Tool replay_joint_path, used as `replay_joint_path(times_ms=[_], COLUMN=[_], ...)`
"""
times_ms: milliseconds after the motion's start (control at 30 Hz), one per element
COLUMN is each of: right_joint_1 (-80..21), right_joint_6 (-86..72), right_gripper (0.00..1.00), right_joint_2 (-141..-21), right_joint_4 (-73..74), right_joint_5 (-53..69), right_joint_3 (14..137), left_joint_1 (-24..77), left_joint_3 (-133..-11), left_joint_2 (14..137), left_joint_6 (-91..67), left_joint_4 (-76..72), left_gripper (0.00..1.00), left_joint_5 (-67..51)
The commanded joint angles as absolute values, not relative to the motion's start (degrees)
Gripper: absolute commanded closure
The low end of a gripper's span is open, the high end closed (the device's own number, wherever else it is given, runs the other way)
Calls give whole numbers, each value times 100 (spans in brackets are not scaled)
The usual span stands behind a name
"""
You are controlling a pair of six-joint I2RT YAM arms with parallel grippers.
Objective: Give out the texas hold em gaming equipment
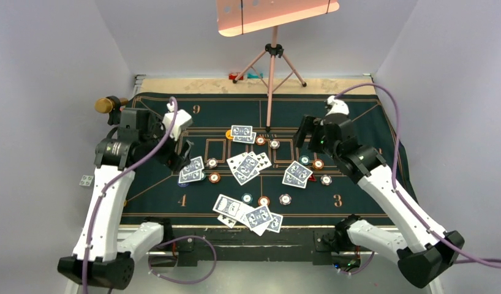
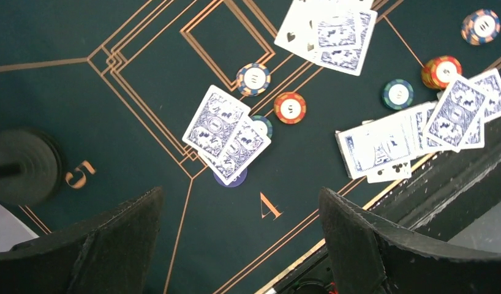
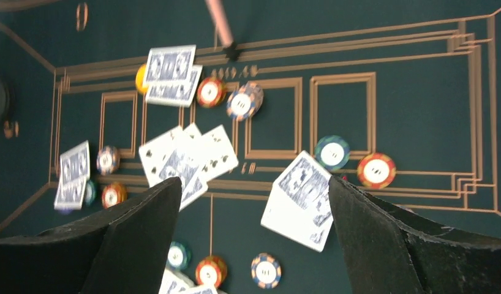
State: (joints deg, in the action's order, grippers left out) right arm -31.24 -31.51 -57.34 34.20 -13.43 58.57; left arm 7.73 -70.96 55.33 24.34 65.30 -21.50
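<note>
Blue-backed cards lie in several small heaps on the green mat: a pair on a yellow disc, a middle fan, a left pair over a blue disc, a right pair and a near heap. Round chips are scattered between them, among them a teal one and an orange one. My left gripper hangs open above the "4", holding nothing. My right gripper is open and empty above the right pair.
A tripod stand rests a foot on the mat's far middle, under a pink board. A brass-coloured knob sits off the mat's far left corner, and a small white tile lies left of the mat.
</note>
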Motion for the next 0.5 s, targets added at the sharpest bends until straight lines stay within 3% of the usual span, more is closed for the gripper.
replay_joint_path(times_ms=[0,167,300,467], right_joint_1=[-2210,-825,-41,150], right_joint_6=[-2990,-3022,-3224,-2984], right_gripper=[6,5,4,5], right_joint_2=[-5657,-5732,-5846,-6556], right_joint_4=[2841,2322,1601,1234], right_joint_5=[-1216,-544,-982,-2027], right_joint_3=[5873,5372,4876,4952], left_joint_1=[129,-363,-447,-465], left_joint_3=[-7273,-7025,-6748,-6784], left_joint_2=[5845,6153,6218,6626], left_joint_6=[2003,1691,1410,1208], left_joint_4=[6189,5774,5257,5053], left_gripper=[0,1,1,0], left_joint_5=[-2557,-2564,-2236,-1830])
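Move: Both my hands are empty. From my left hand the nearest dealt pair of cards lies about 7 cm ahead and some 24 cm below; blue-orange chips are about 10 cm ahead and 9 cm right, the black lamp base roughly 21 cm ahead and 23 cm left. From my right hand its dealt pair lies nearly underneath, about 3 cm ahead, 2 cm right and 23 cm down; its red chips are some 7 cm ahead, 10 cm right. I swing my right hand away from its dealt pair, about 17 cm to the right and a little forward over the bare side of the mat, sinking late on and turning some 30 degrees clockwise. My left hand eases forward and left towards the lamp base, also sinking a little and turning counter-clockwise. Both grippers stay wide open, touching nothing. ##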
